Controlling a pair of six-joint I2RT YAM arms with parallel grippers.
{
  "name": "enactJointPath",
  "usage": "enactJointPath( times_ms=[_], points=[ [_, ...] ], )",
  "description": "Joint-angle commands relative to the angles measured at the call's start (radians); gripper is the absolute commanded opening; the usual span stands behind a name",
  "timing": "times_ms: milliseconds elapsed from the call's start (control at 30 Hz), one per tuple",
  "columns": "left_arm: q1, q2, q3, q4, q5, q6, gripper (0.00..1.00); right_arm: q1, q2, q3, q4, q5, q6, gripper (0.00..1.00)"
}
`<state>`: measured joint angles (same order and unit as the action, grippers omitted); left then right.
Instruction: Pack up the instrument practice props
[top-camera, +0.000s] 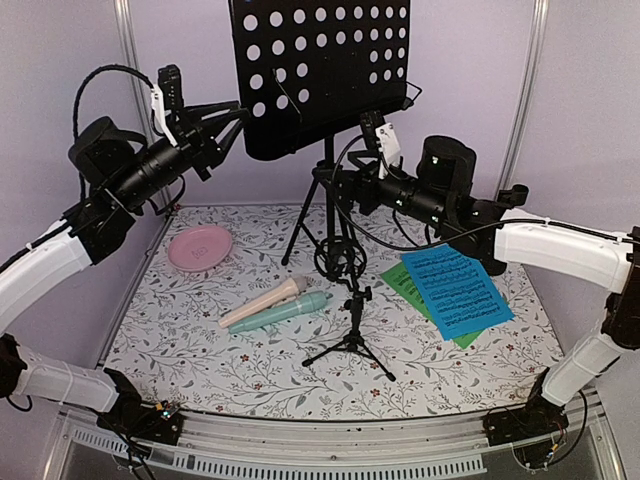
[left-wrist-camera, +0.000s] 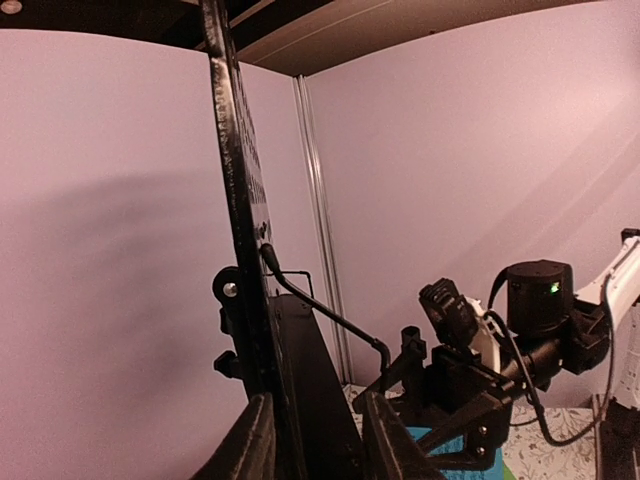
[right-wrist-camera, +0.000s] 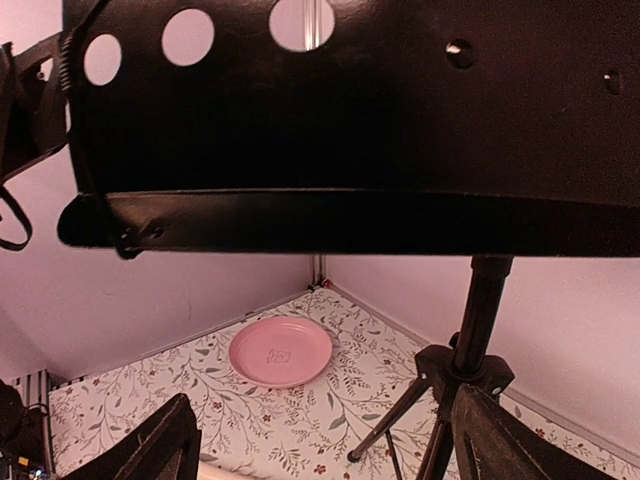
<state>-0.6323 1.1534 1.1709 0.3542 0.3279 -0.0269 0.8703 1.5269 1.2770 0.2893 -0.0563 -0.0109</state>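
The black perforated music rack (top-camera: 320, 70) stands on tripod legs at the back. My left gripper (top-camera: 238, 118) is at its lower left corner. In the left wrist view the rack (left-wrist-camera: 238, 200) runs edge-on between the fingers (left-wrist-camera: 250, 440), its ledge filling the gap of my left gripper (left-wrist-camera: 315, 410). My right gripper (top-camera: 335, 185) is open beside the rack's pole (right-wrist-camera: 480, 330), which stands just inside one finger of that gripper (right-wrist-camera: 330, 450). Beige (top-camera: 262, 303) and mint (top-camera: 285, 312) microphones lie side by side. A small black tripod (top-camera: 350, 335) stands near them. The blue sheet (top-camera: 455, 290) overlaps the green sheet (top-camera: 400, 280).
A pink plate (top-camera: 200, 247) lies at the back left on the floral mat (top-camera: 200, 350), also visible under the rack in the right wrist view (right-wrist-camera: 280, 352). Lilac walls close in the back and both sides. The right arm's wrist (left-wrist-camera: 470, 370) shows beyond the rack.
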Motion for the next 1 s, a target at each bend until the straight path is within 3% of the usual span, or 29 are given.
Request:
enactJointPath(
  times_ms=[0,133,433,967],
  points=[
    [-0.002,-0.027,-0.009,0.016,-0.01,0.004,0.32,0.001,0.08,0.101,-0.01,0.18,-0.023,0.87],
    [-0.003,-0.032,-0.014,0.021,-0.012,0.005,0.32,-0.019,0.158,0.17,-0.01,0.221,-0.022,0.79],
    [-0.002,-0.045,-0.02,0.023,-0.025,0.011,0.31,-0.099,0.29,0.309,-0.004,0.137,0.005,0.61],
    [-0.003,-0.047,-0.024,0.026,-0.032,0.014,0.32,-0.145,0.372,0.391,0.097,-0.092,0.001,0.52]
  ],
)
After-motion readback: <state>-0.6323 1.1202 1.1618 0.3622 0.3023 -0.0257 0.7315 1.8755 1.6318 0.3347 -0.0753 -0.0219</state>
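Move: The right hand is going for the music stand's neck, about 13 cm ahead, 2 cm left and roughly level with it. The perforated desk's lower lip is about 8 cm ahead, 2 cm left and 5 cm above that hand. The small ringed stand is some 13 cm back, 2 cm right and 28 cm below; the two microphones are 3 cm back, 14 cm left and 36 cm below. From the left hand, the neck is about 16 cm ahead, 14 cm right and 10 cm lower. Forward and nearly level, the right hand reaches about 11.5 cm, passing its fingers in under the desk's lip towards the stand's neck, then eases to a stop there. It swings some 15 degrees clockwise on the way and turns about half of that back, while the wide-open fingers narrow to roughly half open; a grip on the neck can't be seen. ##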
